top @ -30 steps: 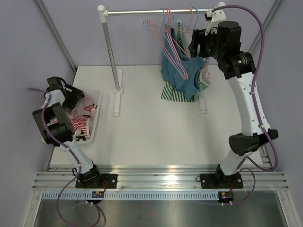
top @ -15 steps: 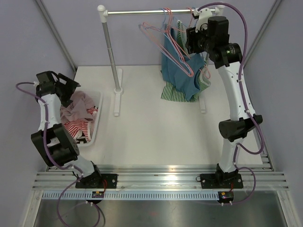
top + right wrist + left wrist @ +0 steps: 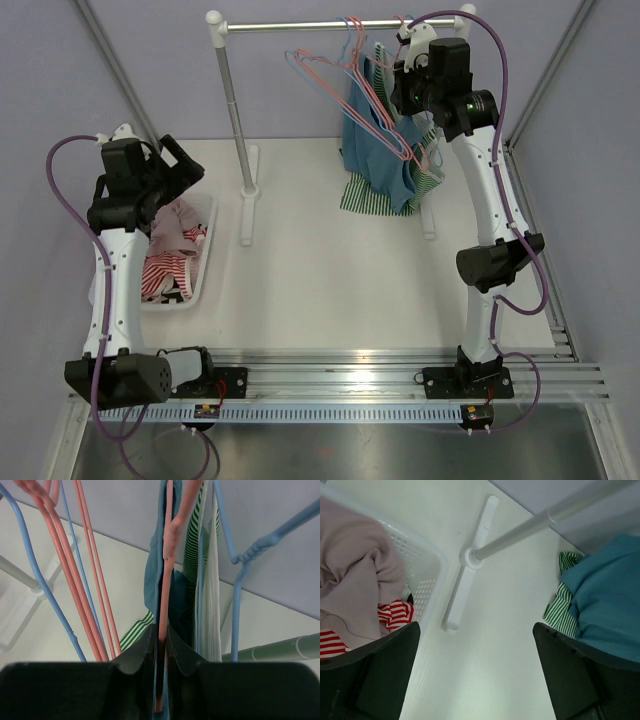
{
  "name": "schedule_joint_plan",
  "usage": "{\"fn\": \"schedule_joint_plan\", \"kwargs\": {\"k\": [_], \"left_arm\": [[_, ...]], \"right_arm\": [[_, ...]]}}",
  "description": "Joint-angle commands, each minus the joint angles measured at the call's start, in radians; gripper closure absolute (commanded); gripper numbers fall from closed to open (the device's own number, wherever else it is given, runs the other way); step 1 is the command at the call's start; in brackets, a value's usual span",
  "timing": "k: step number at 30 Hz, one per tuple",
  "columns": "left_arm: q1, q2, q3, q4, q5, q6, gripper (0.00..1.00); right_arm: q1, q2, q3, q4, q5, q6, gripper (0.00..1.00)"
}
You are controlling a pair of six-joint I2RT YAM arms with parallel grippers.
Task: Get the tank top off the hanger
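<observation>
A teal tank top [image 3: 378,150] hangs on a pink hanger [image 3: 392,140] from the rail [image 3: 300,25] at the back; it also shows in the left wrist view [image 3: 605,600]. A green-striped top [image 3: 362,195] hangs behind and below it. My right gripper [image 3: 412,88] is high by the rail, shut on the pink hanger [image 3: 166,605] with teal cloth [image 3: 152,575] beside it. My left gripper [image 3: 185,172] is open and empty, raised above the white basket [image 3: 207,235], facing the rack; its fingers [image 3: 375,675] frame bare table.
The white basket [image 3: 427,570] at left holds a pale pink garment [image 3: 355,585] and a red-striped one [image 3: 395,615]. The rack's left post [image 3: 232,100] and foot [image 3: 470,565] stand mid-table. Several empty pink and blue hangers [image 3: 325,65] hang left of the tank top.
My left arm has swung up from the basket and now points toward the rack. My right gripper has moved slightly left along the rail, and the empty hangers have swung left.
</observation>
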Motion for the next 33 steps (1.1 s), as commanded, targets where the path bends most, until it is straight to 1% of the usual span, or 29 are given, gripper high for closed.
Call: {"fn": "schedule_joint_plan", "kwargs": {"k": [1,2,3,4,8,9,13,16,21,24,25,27,28,31,33], "left_arm": [[-0.149,-0.065,0.064,-0.056,-0.171,0.092,0.01],[-0.170,-0.068,0.072,-0.068,-0.189,0.110,0.01],[-0.215,-0.073,0.076,-0.085,-0.196,0.120,0.01],[-0.277,-0.080,0.085,-0.093,-0.224,0.129,0.01],[-0.383,-0.106,0.084,-0.113,-0.258,0.155,0.01],[-0.395,-0.109,0.082,-0.113,-0.252,0.163,0.01],[-0.460,-0.122,0.072,-0.099,-0.168,0.201,0.01],[-0.533,-0.140,0.059,-0.071,-0.140,0.230,0.01],[-0.575,-0.172,0.062,-0.026,-0.120,0.247,0.01],[-0.601,-0.200,0.084,0.016,-0.127,0.247,0.01],[-0.615,-0.197,0.113,0.019,-0.132,0.248,0.01],[-0.627,-0.182,0.160,0.022,-0.124,0.261,0.01],[-0.642,-0.160,0.215,0.024,-0.124,0.276,0.01],[-0.676,-0.117,0.309,0.037,-0.126,0.304,0.01],[-0.691,-0.067,0.404,0.066,-0.115,0.328,0.01]], "right_arm": [[-0.006,-0.024,0.004,0.061,-0.028,0.053,0.83],[-0.006,-0.027,0.006,0.064,-0.028,0.062,0.87],[-0.006,-0.030,0.007,0.069,-0.028,0.077,0.95],[-0.006,-0.038,0.006,0.086,-0.028,0.083,1.00],[-0.006,-0.066,0.006,0.126,-0.034,0.117,1.00],[-0.005,-0.070,0.007,0.129,-0.035,0.128,1.00],[-0.006,-0.105,0.007,0.164,-0.041,0.146,1.00],[-0.005,-0.141,0.009,0.181,-0.048,0.178,1.00],[-0.006,-0.208,-0.028,0.170,-0.055,0.186,1.00],[-0.006,-0.291,-0.126,0.187,-0.063,0.192,1.00],[-0.006,-0.338,-0.182,0.190,-0.064,0.194,1.00],[-0.006,-0.383,-0.230,0.179,-0.063,0.195,1.00],[-0.006,-0.426,-0.275,0.176,-0.063,0.197,1.00],[-0.006,-0.489,-0.345,0.136,-0.072,0.201,1.00],[-0.005,-0.552,-0.373,0.089,-0.081,0.205,1.00]]}}
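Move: The right fingers already straddle the near arm of the pink hanger that carries the blue tank top; the tank top hangs about 15 cm below them, 3 cm left. The bunch of empty hangers is some 11 cm left, 3 cm lower; the green striped top 2 cm ahead, 5 right, 18 below. From the left hand the blue tank top lies roughly 15 cm ahead, 46 right and 6 lower; the white basket 4 back, 5 left, 28 below. The right fingers pinch shut on the pink hanger, hold for a moment, then raise it about 9 cm and draw it some 12 cm back from the rail. Wide open, the left hand swings right from above the basket towards the blue tank top, drawing back a little, turning clockwise some 35 degrees, and climbing steeply with fingertips tilting up at the end. ##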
